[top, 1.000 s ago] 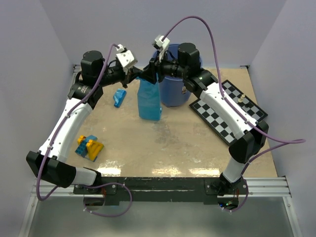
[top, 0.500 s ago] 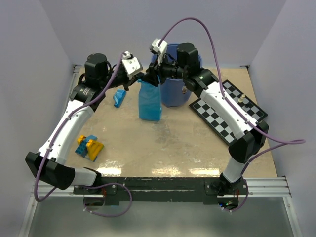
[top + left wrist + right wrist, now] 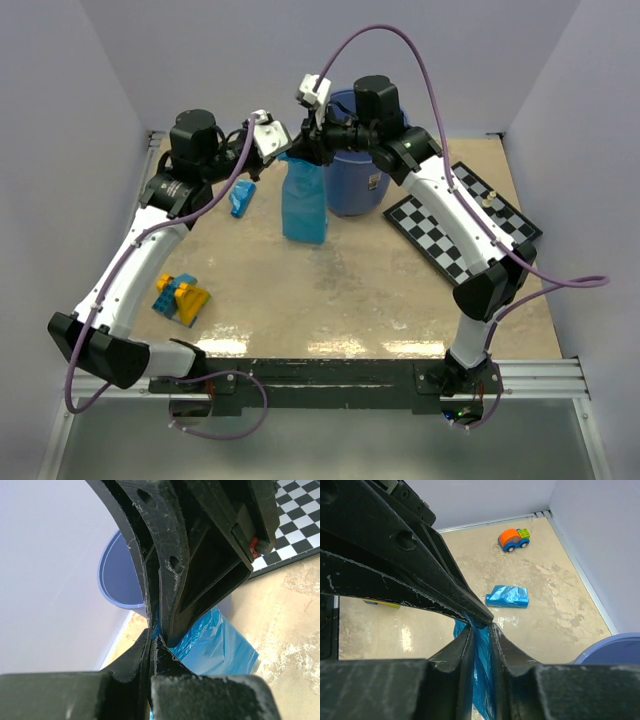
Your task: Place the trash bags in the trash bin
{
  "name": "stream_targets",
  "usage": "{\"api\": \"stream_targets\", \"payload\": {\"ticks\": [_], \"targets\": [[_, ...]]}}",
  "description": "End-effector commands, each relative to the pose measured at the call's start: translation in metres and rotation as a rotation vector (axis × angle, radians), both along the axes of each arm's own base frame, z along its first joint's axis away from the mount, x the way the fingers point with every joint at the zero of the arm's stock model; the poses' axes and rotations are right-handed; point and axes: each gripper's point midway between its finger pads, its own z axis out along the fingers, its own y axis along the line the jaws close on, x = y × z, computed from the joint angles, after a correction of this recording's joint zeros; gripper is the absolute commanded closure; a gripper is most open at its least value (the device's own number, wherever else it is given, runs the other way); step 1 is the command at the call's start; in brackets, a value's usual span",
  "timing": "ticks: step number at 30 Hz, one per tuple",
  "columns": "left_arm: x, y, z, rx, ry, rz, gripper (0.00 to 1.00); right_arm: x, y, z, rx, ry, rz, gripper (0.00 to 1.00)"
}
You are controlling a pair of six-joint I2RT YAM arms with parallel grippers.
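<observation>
A bright-blue trash bag [image 3: 303, 205] hangs upright over the table, its lower end at the tabletop just left of the trash bin [image 3: 352, 180]. My left gripper [image 3: 284, 157] is shut on its top edge. My right gripper [image 3: 306, 152] meets it from the bin side, jaws pressed on the same top edge. In the left wrist view the bag [image 3: 216, 645] spreads below my left gripper [image 3: 152, 639], with the bin [image 3: 116, 575] behind. The right wrist view shows film [image 3: 483, 680] filling my right gripper [image 3: 481, 627]. A second, folded bag [image 3: 241, 198] lies on the table.
A chessboard [image 3: 466, 225] lies to the right of the bin. Toy blocks [image 3: 180, 298] sit at the near left. A small toy car [image 3: 513, 538] stands near the far wall. Walls close in the table on three sides.
My right gripper's jaws have narrowed onto the top of the bag beside the left gripper. Both wrists shifted slightly, and the bag's top edge stayed at the same height.
</observation>
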Motion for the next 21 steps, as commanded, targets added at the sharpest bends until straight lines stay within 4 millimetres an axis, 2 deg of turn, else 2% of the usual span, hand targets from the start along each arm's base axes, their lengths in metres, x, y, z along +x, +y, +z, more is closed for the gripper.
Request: {"api": "stream_targets", "payload": {"ticks": [1,3,4,10,13,19,21], "targets": [[-0.023,-0.008,-0.009,0.049,-0.007,-0.073,1.0,-0.006,0.0,0.044,0.099,-0.105,0.033,0.75],[-0.024,-0.007,-0.01,0.057,-0.016,-0.079,1.0,-0.008,0.0,0.048,0.11,-0.109,0.035,0.61],[-0.024,-0.008,-0.009,0.055,-0.019,-0.082,1.0,-0.007,0.0,0.049,0.111,-0.113,0.032,0.6],[-0.021,-0.008,-0.012,0.065,-0.02,-0.078,1.0,-0.013,-0.002,0.063,0.132,-0.159,0.068,0.59],[-0.021,-0.008,-0.012,0.067,-0.02,-0.075,1.0,-0.019,-0.001,0.063,0.129,-0.159,0.105,0.62],[-0.019,-0.004,-0.014,0.08,-0.028,-0.055,1.0,-0.052,-0.002,0.067,0.166,-0.129,0.3,0.61],[-0.018,-0.004,-0.014,0.081,-0.033,-0.052,1.0,-0.052,-0.001,0.064,0.163,-0.115,0.306,0.62]]}}
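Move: The trash bag's neck is already at both hands' fingertips, with the left fingers shut on it and the right ones almost shut about it; the hanging bag's middle is some 13 cm below the right hand, straight under it. From the right hand the bin's middle is about 13 cm ahead, 15 cm right and 17 cm lower; the rolled bag lies roughly 13 cm ahead, 16 cm left and 30 cm below. For the left hand the bag's middle is 3 cm right and 13 cm down. While the left hand keeps the bag's gathered neck pinched, easing only about 1 cm back towards the base with a slight tilt, the right fingers spread beside it to well under half open and loosen their hold, the bag's neck still between them. The right hand stays almost in place at first, then draws some 2 cm back and 1 cm up, turning about 10 degrees counter-clockwise so that its leftward-pointing fingers swing towards the base. ##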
